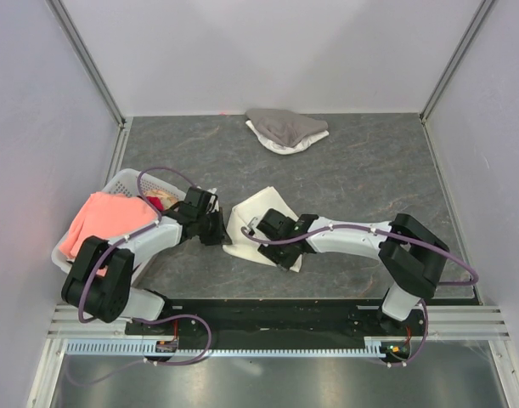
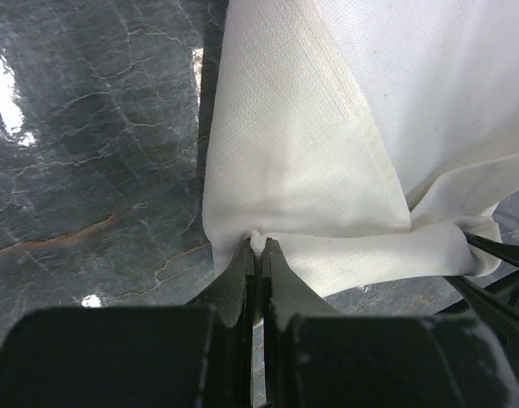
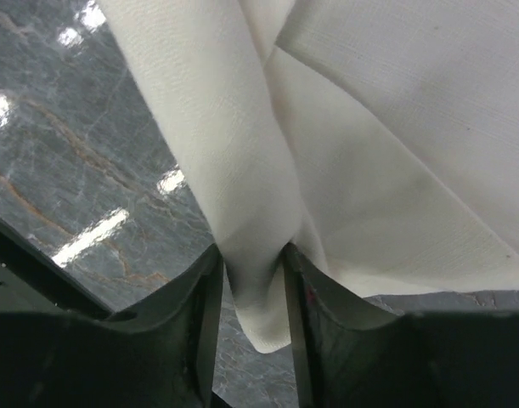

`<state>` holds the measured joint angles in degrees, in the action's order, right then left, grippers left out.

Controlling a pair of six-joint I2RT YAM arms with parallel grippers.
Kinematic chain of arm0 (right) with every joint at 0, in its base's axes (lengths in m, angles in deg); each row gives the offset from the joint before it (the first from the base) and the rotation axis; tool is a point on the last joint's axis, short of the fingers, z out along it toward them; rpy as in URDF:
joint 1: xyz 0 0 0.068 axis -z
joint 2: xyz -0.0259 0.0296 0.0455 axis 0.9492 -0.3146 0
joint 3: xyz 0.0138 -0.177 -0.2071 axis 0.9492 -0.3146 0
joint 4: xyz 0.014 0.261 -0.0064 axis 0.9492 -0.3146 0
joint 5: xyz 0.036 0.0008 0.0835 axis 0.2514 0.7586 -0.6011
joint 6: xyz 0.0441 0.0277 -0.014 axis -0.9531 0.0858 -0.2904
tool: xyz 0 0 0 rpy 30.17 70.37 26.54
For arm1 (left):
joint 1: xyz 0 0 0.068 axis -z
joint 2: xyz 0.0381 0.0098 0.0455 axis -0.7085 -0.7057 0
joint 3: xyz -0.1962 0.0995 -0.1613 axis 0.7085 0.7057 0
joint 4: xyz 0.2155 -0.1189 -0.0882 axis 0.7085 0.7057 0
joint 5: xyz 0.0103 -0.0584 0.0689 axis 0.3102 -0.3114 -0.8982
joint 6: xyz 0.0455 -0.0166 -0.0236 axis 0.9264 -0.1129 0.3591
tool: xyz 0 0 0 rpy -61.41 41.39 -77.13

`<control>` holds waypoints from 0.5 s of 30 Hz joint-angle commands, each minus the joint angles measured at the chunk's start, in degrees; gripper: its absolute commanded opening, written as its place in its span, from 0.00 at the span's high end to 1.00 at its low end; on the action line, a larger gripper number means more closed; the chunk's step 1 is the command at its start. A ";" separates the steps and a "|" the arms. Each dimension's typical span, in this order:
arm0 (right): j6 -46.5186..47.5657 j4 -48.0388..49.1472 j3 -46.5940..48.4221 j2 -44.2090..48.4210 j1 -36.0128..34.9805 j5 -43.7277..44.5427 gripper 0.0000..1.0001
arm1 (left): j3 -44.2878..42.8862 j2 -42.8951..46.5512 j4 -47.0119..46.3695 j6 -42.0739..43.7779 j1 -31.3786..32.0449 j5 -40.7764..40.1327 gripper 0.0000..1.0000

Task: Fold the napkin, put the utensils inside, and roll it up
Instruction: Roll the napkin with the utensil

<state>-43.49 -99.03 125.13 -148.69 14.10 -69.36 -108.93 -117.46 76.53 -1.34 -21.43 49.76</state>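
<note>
The cream-white napkin [image 1: 261, 212] lies bunched on the dark table between my two grippers. My left gripper [image 1: 222, 231] is shut on the napkin's left edge. In the left wrist view its jaws [image 2: 259, 248] pinch a small tuck of napkin [image 2: 327, 170], and they are pressed together. My right gripper [image 1: 257, 233] is opening around the napkin on the right. In the right wrist view a hanging corner of napkin [image 3: 369, 170] runs down between its fingers [image 3: 252, 259], and both pads touch the cloth. The utensils are out of view.
A white basket [image 1: 121, 182] stands at the left with a salmon-pink cloth [image 1: 96, 223] draped over it. A grey-and-white cloth heap [image 1: 284, 129] lies at the back of the table. White walls enclose the table on three sides.
</note>
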 commanded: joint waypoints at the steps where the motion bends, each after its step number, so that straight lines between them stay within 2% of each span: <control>1: 0.81 -1.23 2.49 4.80 -0.36 0.31 0.48 | -1.37 -1.77 1.88 2.53 -0.13 1.80 0.98; 4: 1.77 -0.27 4.43 8.94 -2.64 6.54 0.36 | -2.25 -2.65 2.84 2.79 -0.21 2.50 0.98; 7: 4.56 4.80 3.47 12.02 -6.33 14.19 0.32 | -3.39 -3.88 4.07 3.06 -0.30 3.29 0.98; 11: 8.96 12.99 0.39 12.11 -10.81 20.17 0.31 | -3.83 -4.85 4.69 3.15 -0.30 3.82 0.98; 15: 12.14 20.73 -1.29 6.50 -13.72 21.85 0.32 | -3.92 -5.81 4.60 3.15 -0.48 3.82 0.98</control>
<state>-36.28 -87.38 125.53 -137.56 1.97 -53.10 -112.15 -121.39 78.76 -0.64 -21.74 52.82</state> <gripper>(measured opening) 0.686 0.041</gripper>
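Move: Between the right hand's fingers lies the right part of the napkin roll; the roll's middle is about 5 cm to that hand's left, 2 cm farther out and 1 cm lower. The roll's left end, in the left gripper, sits roughly 13 cm left and 6 cm out of the right hand; the flat napkin part is some 9 cm ahead. From the left hand the roll's middle lies about 8 cm right and 4 cm back, 1 cm lower. Opening its fingers off the right part of the roll, the right hand comes free and rises about 9 cm, swinging left some 6 cm over the roll towards the left gripper's side as it climbs. Its wrist tilts nearly 30 degrees so the fingers point more forward and left. The left hand all but stays, keeping its pinch on the roll's left end. ##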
